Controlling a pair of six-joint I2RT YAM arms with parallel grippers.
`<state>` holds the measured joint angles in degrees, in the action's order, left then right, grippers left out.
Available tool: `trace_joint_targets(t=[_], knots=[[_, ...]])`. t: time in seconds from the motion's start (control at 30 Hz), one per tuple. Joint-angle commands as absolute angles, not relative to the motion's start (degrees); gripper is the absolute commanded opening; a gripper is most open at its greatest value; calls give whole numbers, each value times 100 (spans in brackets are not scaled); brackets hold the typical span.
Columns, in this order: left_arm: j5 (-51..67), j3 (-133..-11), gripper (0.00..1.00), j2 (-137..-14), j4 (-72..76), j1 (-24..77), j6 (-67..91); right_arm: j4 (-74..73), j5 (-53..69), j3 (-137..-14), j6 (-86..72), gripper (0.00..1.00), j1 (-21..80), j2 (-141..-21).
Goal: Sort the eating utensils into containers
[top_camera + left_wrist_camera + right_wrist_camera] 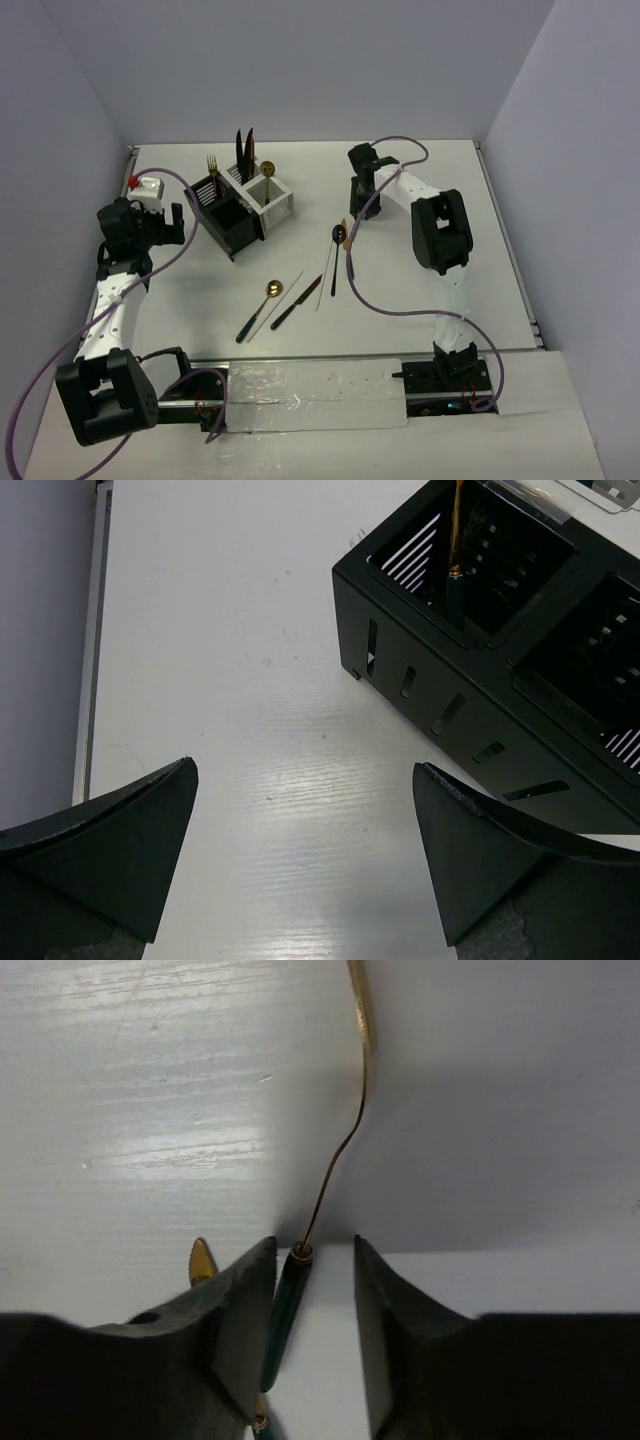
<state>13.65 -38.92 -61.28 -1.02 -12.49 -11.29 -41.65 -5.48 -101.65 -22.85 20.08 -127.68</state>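
Note:
The containers stand at the back left, a black caddy (228, 222) joined to a white caddy (272, 200). A gold fork (212, 166), dark utensils (245, 152) and a gold spoon (267, 170) stand in them. My right gripper (357, 212) is low over the table, its jaws open on either side of a green-handled, gold-necked utensil (290, 1300). The left finger (240, 1300) touches the handle and the right finger (385, 1310) stands apart from it. My left gripper (303, 780) is wide open over bare table, beside the black caddy (470, 720).
On the table lie a gold spoon with a green handle (256, 312), pale chopsticks (277, 304), a dark knife (296, 302), a black spoon (336, 256) and a gold serrated tip (203, 1260) beside my right gripper. A purple cable (380, 305) loops across the table.

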Motion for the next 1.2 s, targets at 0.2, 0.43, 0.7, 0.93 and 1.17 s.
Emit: trace_joint_targets(t=[0.2, 0.43, 0.7, 0.93, 1.17], knots=[[932, -3929, 99, -5643, -307, -1301, -1335, -3965, -579, -9827, -2022, 0, 1890, -12500], [1063, -3885, 99, -5037, -1000, -1301, -1529, -3236, -870, -9142, -1522, 0, 1890, -11384], [2204, -4788, 99, -5018, -1985, -1309, -1529, 58, -1081, -6526, -546, 0, 2802, -8057], [3200, -5353, 99, -5177, -2461, -1310, -1450, 3319, -1028, -5791, 10, 0, 4262, -7320], [1358, -4879, 99, -5282, -1890, -1310, -1126, 3921, -1107, -8835, -440, 0, 5027, -10259]])
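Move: The fork lies under the right hand, its middle about 3 cm back and 1 cm left of the finger point and only about 1 cm below; the open fingers straddle the top of its green handle. The gold knife's middle is some 12 cm back and 4 cm left, the slotted spoon roughly 16 back and 7 left. The white container stands about 30 cm left and 3 cm farther out. From the left hand, the fork is some 50 cm right, 6 ahead and 15 below. Staying low, the right hand shuts its fingers on the fork's handle just behind the neck, eases slightly right and back, then climbs fast by nearly 40 cm, sweeping about 20 cm net left on the white container's side and drifting back. The wrist swings some 90 degrees, from pointing steeply down to forward-left and a little up, grip kept. The empty left hand, open, rises about 7 cm and draws back and left. ##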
